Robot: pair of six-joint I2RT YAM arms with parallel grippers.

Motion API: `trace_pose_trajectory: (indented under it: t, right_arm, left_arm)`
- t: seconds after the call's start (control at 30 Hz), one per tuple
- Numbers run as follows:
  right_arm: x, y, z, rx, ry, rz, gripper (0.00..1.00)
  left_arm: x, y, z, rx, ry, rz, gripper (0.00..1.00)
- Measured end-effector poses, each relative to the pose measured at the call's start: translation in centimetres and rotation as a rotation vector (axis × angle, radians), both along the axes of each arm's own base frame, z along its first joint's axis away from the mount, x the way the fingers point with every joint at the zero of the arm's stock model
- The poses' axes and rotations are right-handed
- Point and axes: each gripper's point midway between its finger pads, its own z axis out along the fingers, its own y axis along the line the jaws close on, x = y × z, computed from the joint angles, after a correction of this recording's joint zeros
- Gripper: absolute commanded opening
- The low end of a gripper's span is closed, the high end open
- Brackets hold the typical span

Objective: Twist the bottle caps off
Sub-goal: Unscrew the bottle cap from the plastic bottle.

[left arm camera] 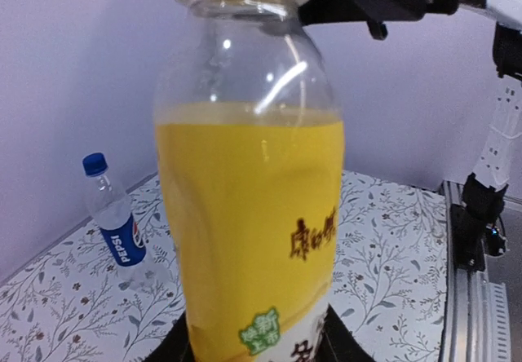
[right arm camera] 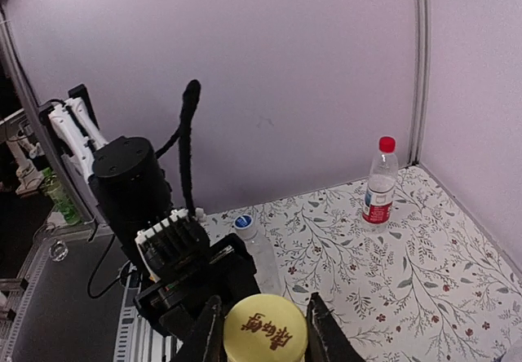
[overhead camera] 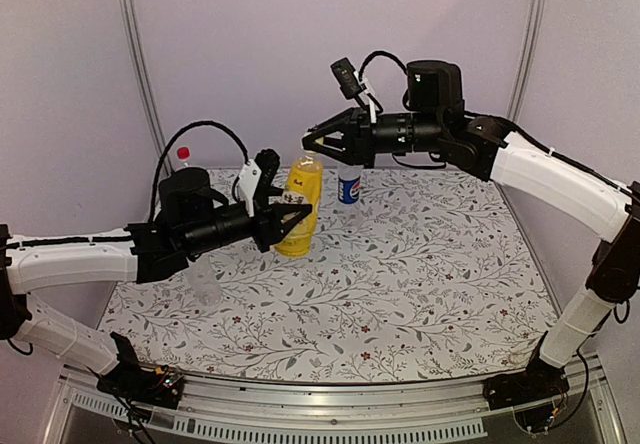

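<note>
The yellow-liquid bottle (overhead camera: 302, 204) is held up above the table, tilted a little. My left gripper (overhead camera: 297, 216) is shut on its lower body, and its black fingers (left arm camera: 347, 347) show at either side of the label in the left wrist view. My right gripper (right arm camera: 265, 333) comes from the right, and its two fingers (right arm camera: 208, 333) press on the sides of the yellow cap (right arm camera: 265, 328). The blue-label bottle (overhead camera: 350, 184) stands just behind. A red-capped bottle (overhead camera: 183, 156) stands at the far left. A plain clear bottle (overhead camera: 205, 279) sits under my left arm.
The flower-patterned table cover (overhead camera: 400, 284) ends at a metal rail (overhead camera: 330, 419) along the near edge. Purple walls with grey posts (overhead camera: 140, 64) close the back and sides. The plain clear bottle (right arm camera: 259, 252) stands close beside my left wrist.
</note>
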Motion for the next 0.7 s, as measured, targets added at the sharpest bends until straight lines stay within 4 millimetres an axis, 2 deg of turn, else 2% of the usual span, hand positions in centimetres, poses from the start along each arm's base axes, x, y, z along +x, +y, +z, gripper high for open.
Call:
trace_pose_trajectory:
  t: [0.07,0.17,0.27,0.4,0.5,0.6,0.7]
  right_arm:
    - [-1.8,-0.7,0.8,0.007,-0.059,0.101,0.26]
    - [-5.5,-1.6,1.9,0.023,-0.14,0.307,0.27]
    - [-7.7,-2.2,2.3,0.032,-0.176,0.428,0.27]
    - [-8.7,-2.5,1.8,0.029,-0.191,0.493,0.27]
    - [-8.7,-2.5,1.6,0.026,-0.197,0.499,0.34]
    - [-8.5,-2.5,1.5,0.02,-0.197,0.49,0.47]
    - [-7.5,-2.5,1.3,0.004,-0.181,0.441,0.63]
  left_arm:
    - [-2.1,-0.7,0.8,-0.046,-0.018,-0.142,0.35]
    - [-5.4,-1.4,1.9,-0.106,-0.034,-0.348,0.34]
    - [-7.4,-1.7,2.3,-0.135,-0.024,-0.485,0.33]
    - [-8.3,-1.9,2.0,-0.139,0.003,-0.558,0.32]
    - [-8.3,-1.8,1.8,-0.136,0.012,-0.565,0.31]
    - [-8.1,-1.8,1.8,-0.135,0.011,-0.555,0.3]
    - [-7.6,-1.8,1.8,-0.133,0.006,-0.521,0.29]
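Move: The right fingers already grip the cap, which lies right at their hand point. The left hand holds the yellow plastic bottle by its body, with the cap about 11 cm above it and 1 cm farther out. The Pepsi bottle stands some 25 cm ahead of the left hand, 9 cm to its right and 16 cm lower; the clear bottle stands roughly 25 cm to its left, 3 cm back and 17 cm lower. With the right fingers pinching the cap and the left still gripping the bottle body, both hands swing back towards the bases together by about 8 cm, rising a little and drifting slightly right, while the left turns some 30 degrees clockwise and the right nearly as far counter-clockwise, twisting cap against bottle. The swing then stops and eases forward about a centimetre as the right fingers spread and let go of the cap, the left keeping its hold throughout. ##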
